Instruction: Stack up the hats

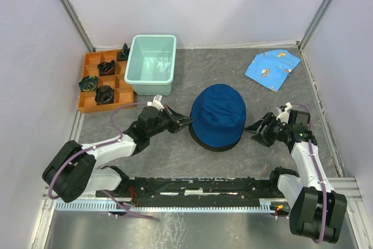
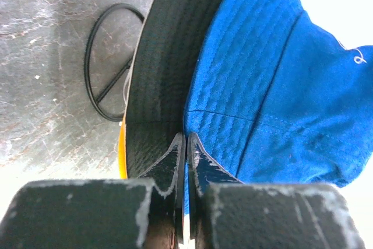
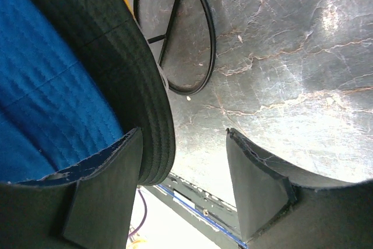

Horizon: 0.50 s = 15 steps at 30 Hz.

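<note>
The hats form one pile in the middle of the table, with a blue hat (image 1: 218, 115) on top. Under it a black hat's brim (image 2: 163, 56) shows, and a yellow-orange edge (image 2: 122, 150) peeks out below that. My left gripper (image 1: 186, 122) sits at the pile's left edge. Its jaws are pressed together with a thin strip of the blue hat's brim (image 2: 233, 86) between them. My right gripper (image 1: 257, 129) stands open just beside the pile's right edge. In the right wrist view one finger (image 3: 111, 179) lies against the blue (image 3: 46, 103) and black (image 3: 134, 86) fabric, with nothing pinched.
A mint-green tub (image 1: 152, 56) stands at the back left, next to an orange divided tray (image 1: 119, 83) holding dark rolled items. A light-blue printed cloth (image 1: 272, 68) lies flat at the back right. A black ring (image 2: 111, 62) lies on the table under the pile.
</note>
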### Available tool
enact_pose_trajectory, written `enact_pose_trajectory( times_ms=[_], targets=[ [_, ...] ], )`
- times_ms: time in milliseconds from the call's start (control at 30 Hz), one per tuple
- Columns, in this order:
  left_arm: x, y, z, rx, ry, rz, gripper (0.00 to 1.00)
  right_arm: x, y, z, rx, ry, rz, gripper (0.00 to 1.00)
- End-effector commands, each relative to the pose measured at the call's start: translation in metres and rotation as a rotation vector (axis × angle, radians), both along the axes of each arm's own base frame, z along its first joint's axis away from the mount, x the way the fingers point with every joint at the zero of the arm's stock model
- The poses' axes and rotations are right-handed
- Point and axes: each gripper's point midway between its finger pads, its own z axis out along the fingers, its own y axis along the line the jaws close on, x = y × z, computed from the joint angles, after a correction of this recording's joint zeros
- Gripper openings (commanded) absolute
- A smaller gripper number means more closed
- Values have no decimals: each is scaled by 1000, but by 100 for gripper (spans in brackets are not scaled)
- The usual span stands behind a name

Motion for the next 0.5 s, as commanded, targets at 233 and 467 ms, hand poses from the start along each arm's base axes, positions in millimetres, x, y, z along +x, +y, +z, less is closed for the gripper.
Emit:
enact_pose_trajectory(
  times_ms=[233,467],
  targets=[
    [47,-8,-14,47,-27,-94,3,19,-10,19,-22,-61,-34,66],
    [75,-28,-18,50,-28,-193,3,24,-24,22,-85,-45,-73,66]
  ],
)
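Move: The blue hat, its brim edge already pinched in the left fingers, has its middle about 11 cm to the left hand's right, 1 cm ahead and roughly level with it. The black hat it sits on is centred some 10 cm right, level fore and aft and 4 cm lower; the green bin stands about 25 cm ahead and 17 cm left, on the table some 9 cm below. From the right hand the blue hat lies around 12 cm left, 6 cm ahead and slightly higher. Forward and downward goes the left hand, dipping first and then pushing out faster, about 6 cm forward and 3 cm down in all with a little drift to the right. Its shut fingers keep their pinch on the blue brim and drag that edge along, the wrist turning only some 5 degrees clockwise. The open right hand eases barely 2 cm forward, right and up beside the brim. ##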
